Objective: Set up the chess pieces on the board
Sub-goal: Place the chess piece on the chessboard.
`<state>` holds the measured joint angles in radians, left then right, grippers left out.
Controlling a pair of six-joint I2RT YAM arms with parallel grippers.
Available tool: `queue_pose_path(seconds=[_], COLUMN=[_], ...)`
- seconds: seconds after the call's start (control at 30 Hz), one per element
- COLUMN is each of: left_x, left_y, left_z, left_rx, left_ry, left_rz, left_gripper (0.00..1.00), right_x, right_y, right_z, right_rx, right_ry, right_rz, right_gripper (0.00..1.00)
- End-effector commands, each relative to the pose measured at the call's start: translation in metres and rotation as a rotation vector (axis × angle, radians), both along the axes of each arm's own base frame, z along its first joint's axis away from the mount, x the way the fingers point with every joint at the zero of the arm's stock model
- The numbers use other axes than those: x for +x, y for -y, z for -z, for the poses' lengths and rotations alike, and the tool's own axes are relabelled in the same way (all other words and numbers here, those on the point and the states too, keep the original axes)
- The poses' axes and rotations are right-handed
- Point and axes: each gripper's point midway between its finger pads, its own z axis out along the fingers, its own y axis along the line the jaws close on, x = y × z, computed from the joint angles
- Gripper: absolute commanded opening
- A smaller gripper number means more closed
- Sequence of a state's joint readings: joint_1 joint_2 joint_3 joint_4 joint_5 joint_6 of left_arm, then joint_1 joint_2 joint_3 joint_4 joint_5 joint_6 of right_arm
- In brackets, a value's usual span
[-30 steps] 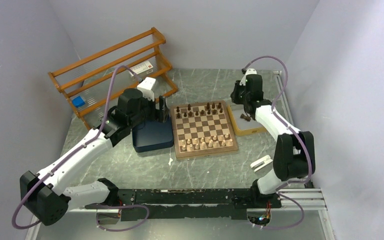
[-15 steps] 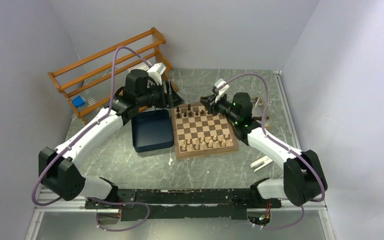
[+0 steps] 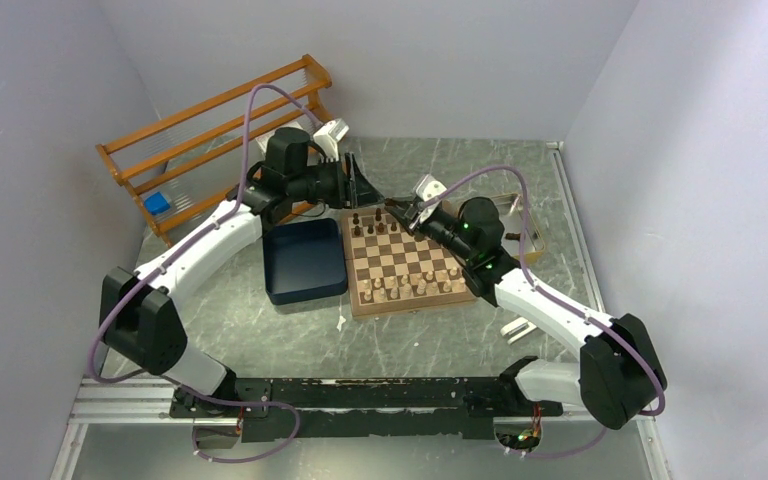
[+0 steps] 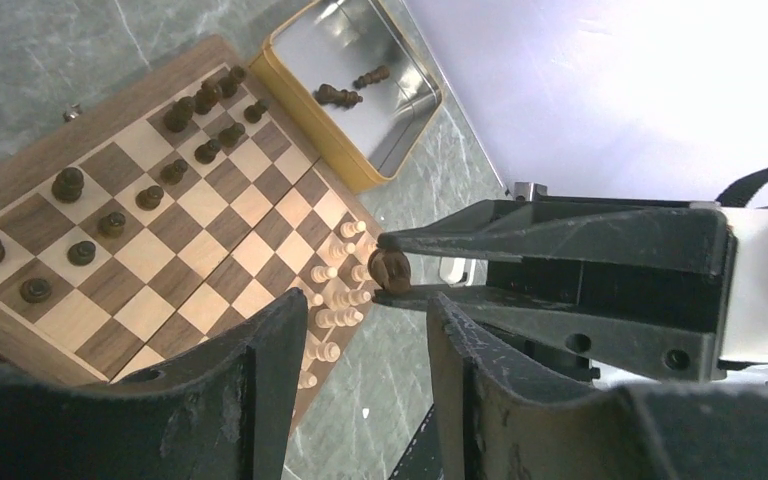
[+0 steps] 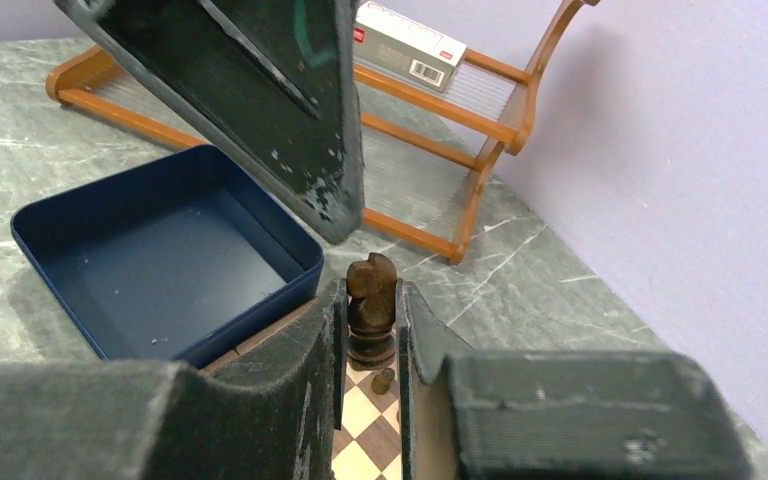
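My right gripper (image 5: 371, 295) is shut on a dark brown knight (image 5: 372, 275) and holds it upright above the far left corner of the board (image 3: 415, 305). The knight also shows in the left wrist view (image 4: 392, 268). My left gripper (image 3: 360, 185) is open and empty, hovering just beyond that corner and facing the right gripper (image 3: 401, 212). Several dark chess pieces (image 3: 390, 222) stand on the board's far rows. Pale pieces (image 3: 410, 287) fill the near rows. Two dark pieces (image 4: 340, 95) lie in a yellow-rimmed tin (image 4: 400, 150) to the right of the board.
A dark blue tray (image 3: 305, 262) sits against the board's left side. A wooden rack (image 3: 210, 130) with a white box stands at the back left. A small white object (image 3: 520, 328) lies near the right arm's base. The walls close in on both sides.
My right arm swung from the yellow tin over to the board's far left with the knight. My left arm moved from the blue tray up to the board's far left corner.
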<state>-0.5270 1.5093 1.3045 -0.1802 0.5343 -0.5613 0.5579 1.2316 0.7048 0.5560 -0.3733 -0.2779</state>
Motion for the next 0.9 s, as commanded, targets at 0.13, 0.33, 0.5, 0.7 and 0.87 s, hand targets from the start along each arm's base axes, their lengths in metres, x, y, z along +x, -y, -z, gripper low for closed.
queue_pose_path(seconds=[0.13, 0.33, 0.5, 0.7, 0.87], left_x=[-0.003, -0.006, -0.012, -0.021, -0.016], left_y=[0.019, 0.022, 0.026, 0.033, 0.031], left_z=[-0.016, -0.007, -0.008, 0.001, 0.003], left_rx=[-0.094, -0.096, -0.101, -0.061, -0.046], left_ry=[0.024, 0.015, 0.027, -0.009, 0.014], left_rz=[0.123, 0.145, 0.184, 0.223, 0.196], left_gripper=[0.5, 0.43, 0.34, 0.3, 0.27], right_x=[-0.003, -0.004, 0.0, 0.0, -0.002], right_y=[-0.003, -0.005, -0.005, -0.005, -0.006], right_z=[-0.015, -0.016, -0.013, -0.011, -0.008], right_rx=[0.007, 0.012, 0.009, 0.013, 0.011], right_ry=[0.068, 0.064, 0.045, 0.034, 0.03], right_rz=[0.003, 0.007, 0.018, 0.025, 0.02], right_gripper=[0.11, 0.11, 0.1, 0.11, 0.11])
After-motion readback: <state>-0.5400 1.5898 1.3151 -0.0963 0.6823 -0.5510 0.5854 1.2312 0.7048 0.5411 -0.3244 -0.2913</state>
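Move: The dark chess piece, gripped by the right fingers, lies about 3 cm to the left hand's right, 1 cm back and 1 cm lower. From the right hand point it sits about 1 cm forward and 1 cm left, at finger height. From the left hand, the nearest black pawns stand some 9 cm ahead, level sideways; the board's middle is roughly 3 cm ahead, 5 cm right; the navy tray's middle is 17 cm left, level fore and aft. All these are over 20 cm below. Bring the left gripper about 2.5 cm to the right, easing slightly back and down, towards the dark chess piece, and turn it clockwise some 10 degrees as it goes. Narrow its half-open fingers by nearly half around the top of the piece, while the right gripper holds still and keeps its grip. ##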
